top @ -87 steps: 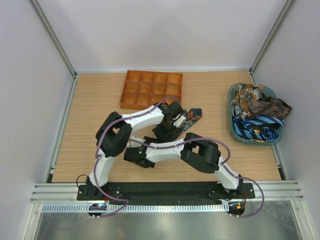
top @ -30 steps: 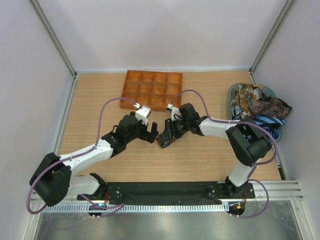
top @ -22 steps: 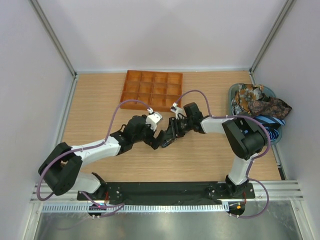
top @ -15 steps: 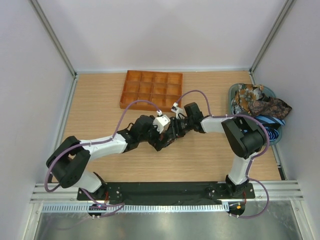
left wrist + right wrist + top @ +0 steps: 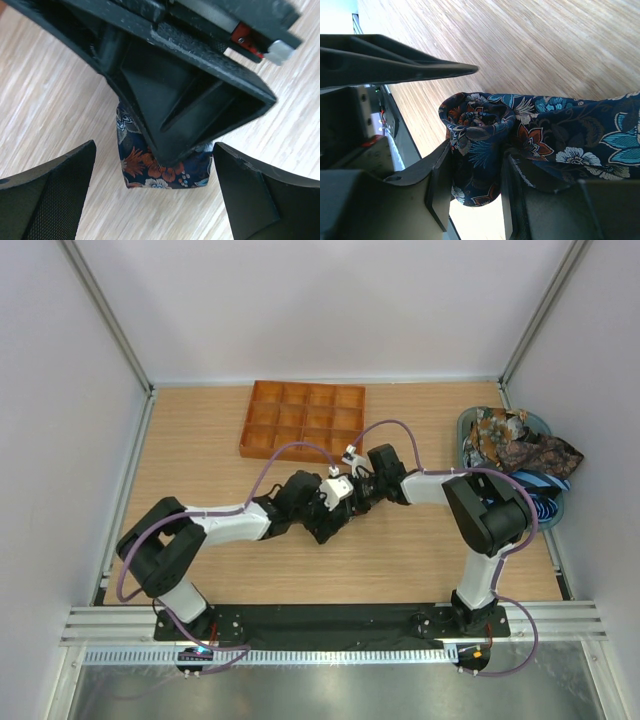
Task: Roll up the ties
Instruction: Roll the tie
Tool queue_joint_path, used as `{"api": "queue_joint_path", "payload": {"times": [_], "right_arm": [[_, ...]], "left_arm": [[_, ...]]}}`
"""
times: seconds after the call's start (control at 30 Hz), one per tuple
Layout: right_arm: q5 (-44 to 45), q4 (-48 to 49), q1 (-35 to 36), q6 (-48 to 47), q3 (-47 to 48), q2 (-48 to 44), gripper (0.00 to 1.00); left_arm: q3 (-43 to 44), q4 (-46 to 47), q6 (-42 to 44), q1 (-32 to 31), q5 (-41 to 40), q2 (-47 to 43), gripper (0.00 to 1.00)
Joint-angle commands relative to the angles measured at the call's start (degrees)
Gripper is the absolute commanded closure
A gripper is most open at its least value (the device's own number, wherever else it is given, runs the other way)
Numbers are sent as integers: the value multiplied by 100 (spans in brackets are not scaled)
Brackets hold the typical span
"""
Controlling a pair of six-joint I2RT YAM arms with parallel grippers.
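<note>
A dark floral tie point(image 5: 485, 130) is wound into a roll, with a loose length trailing off to the right. My right gripper point(image 5: 476, 186) is shut on this roll near the table's middle. In the left wrist view the roll's lower end point(image 5: 159, 172) pokes out beneath the right gripper's black finger point(image 5: 185, 100). My left gripper point(image 5: 155, 197) is open, and its fingers point(image 5: 50, 200) stand on either side of the roll without touching it. More ties point(image 5: 520, 455), floral and blue striped, lie heaped at the right.
The heaped ties fill a teal basket point(image 5: 468, 502) at the right edge. An orange gridded tray point(image 5: 303, 420) lies at the back centre. Both arms meet over the wooden table point(image 5: 200, 440) just in front of the tray.
The left arm has swung in from the left until its open gripper straddles the roll. The right gripper has stayed shut on the roll, almost in place.
</note>
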Motion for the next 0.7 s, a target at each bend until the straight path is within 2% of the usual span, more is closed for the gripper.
{"api": "queue_joint_path", "payload": {"times": [0.0,0.27,0.37,0.4,0.5,0.67], "right_arm": [[938,-581,16,-305,-202,354,76],[929,-581,16,-288,-220,371,76],[938,-564,16,-296,-220,345,76],[955,-572,16,-296,-220,336,76],[964,-563,16,-288,-238,319,76],[982,-511,7,-261,-290,187,74]], "left_arm": [[286,112,163,-17,3,155,0],[497,-107,154,-52,109,507,2],[567,-318,180,-61,161,560,14],[646,-493,163,-52,161,629,22],[752,-810,172,-52,161,805,36],[683,-995,128,-87,275,832,42]]}}
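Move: The rolled tie is about 3 cm below the left hand and 2 cm to its right, level with it fore and aft; the right fingers already pinch it at their tips, its middle some 1 cm left of that hand. The flat tie tail lies roughly 5 cm ahead and 9 cm right of the left hand, the compartment tray some 20 cm ahead and 7 cm left. Left hand sinks about 2.5 cm onto the roll, then closes its fingers partway around it; right keeps its pinch. ##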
